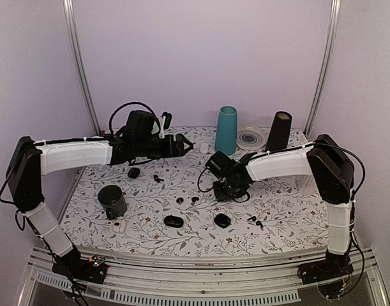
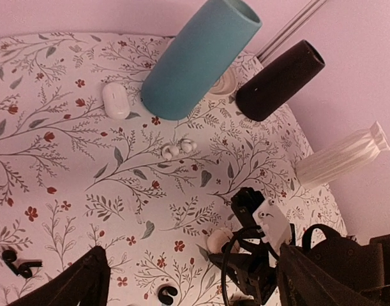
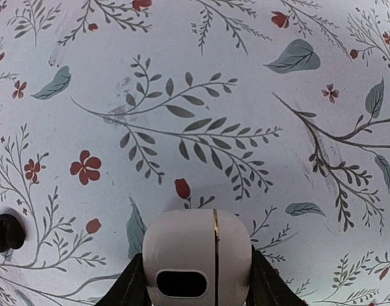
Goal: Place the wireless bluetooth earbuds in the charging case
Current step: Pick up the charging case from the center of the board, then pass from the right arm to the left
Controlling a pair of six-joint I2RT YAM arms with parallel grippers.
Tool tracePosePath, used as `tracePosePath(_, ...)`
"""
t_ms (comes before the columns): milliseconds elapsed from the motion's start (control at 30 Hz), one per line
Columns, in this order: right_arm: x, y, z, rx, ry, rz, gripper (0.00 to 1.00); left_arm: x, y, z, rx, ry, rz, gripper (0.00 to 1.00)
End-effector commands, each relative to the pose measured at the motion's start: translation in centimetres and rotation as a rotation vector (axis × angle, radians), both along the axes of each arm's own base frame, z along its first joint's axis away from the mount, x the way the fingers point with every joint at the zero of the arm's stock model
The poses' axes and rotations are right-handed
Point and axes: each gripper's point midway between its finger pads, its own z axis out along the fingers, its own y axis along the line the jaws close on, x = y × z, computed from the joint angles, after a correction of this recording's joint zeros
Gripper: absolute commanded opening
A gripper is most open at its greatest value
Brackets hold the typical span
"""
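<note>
My right gripper (image 3: 196,258) is shut on a white charging case (image 3: 195,239) with a dark oval port, one finger pressed against each of its sides, low over the floral table. In the top view that gripper (image 1: 224,190) is at mid-table. Tiny black wireless earbuds (image 1: 180,200) lie in a pair in front of it, with others further left (image 1: 157,178) and right (image 1: 254,221). My left gripper (image 1: 185,145) hovers open at the back, empty; its wrist view shows black earbuds (image 2: 19,262) on the table and the right arm holding the case (image 2: 219,241).
Black pebble cases (image 1: 173,221) (image 1: 222,220) (image 1: 134,172) lie on the table. A black cup (image 1: 112,201) stands front left. A teal cylinder (image 1: 226,130), a dark cylinder (image 1: 278,131) and a white disc (image 1: 251,137) stand at the back. Another white case (image 2: 115,100) and white earbuds (image 2: 177,148) lie nearby.
</note>
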Motion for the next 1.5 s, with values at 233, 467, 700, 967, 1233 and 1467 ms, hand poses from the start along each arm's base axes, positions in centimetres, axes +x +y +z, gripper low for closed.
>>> tracePosePath(233,0.7,1.2,10.0,0.208,-0.326,0.199,0.23,-1.0,-3.1,-3.6,-0.28,0.294,-0.037,0.81)
tracePosePath(467,-0.1,3.0,15.5,0.364,-0.482,0.336,0.23,-2.4,-5.6,-3.0,-0.336,0.318,-0.142,0.73)
tracePosePath(700,-0.9,4.6,18.3,0.443,-0.608,0.487,0.23,-4.5,-6.2,-1.3,-0.354,0.292,-0.281,0.65)
tracePosePath(967,-1.2,5.7,19.8,0.481,-0.62,0.532,0.23,-5.6,-6.3,0.6,-0.34,0.259,-0.423,0.58)
tracePosePath(1233,-1.0,5.9,20.6,0.442,-0.603,0.545,0.23,-5.5,-7.1,1.7,-0.376,0.235,-0.484,0.56)
tracePosePath(1467,-1.1,6.4,20.5,0.401,-0.595,0.58,0.23,-5.3,-7.7,1.2,-0.385,0.251,-0.501,0.45)
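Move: The charging case is already between the right fingers, low at the table. It is taken to the open left gripper, about 13 cm left, 5 cm ahead and 18 cm higher; from that left hand the case lies some 13 cm right, 5 cm back and 18 cm down. From the right hand, the black earbuds sit 11 cm left and 1 cm back, the black case straight back about 9 cm, the white earbuds straight ahead 12 cm. Keeping its pinch on the charging case, the right hand lifts it nearly 19 cm, easing some 6 cm left towards the left gripper while the fingers swing up from pointing down to forward-left. The left hand dips 5 cm and climbs back, travelling 7 cm right and 5 cm back, turning clockwise and about half closing its fingers around the case's free end; a firm touch can't be made out. ##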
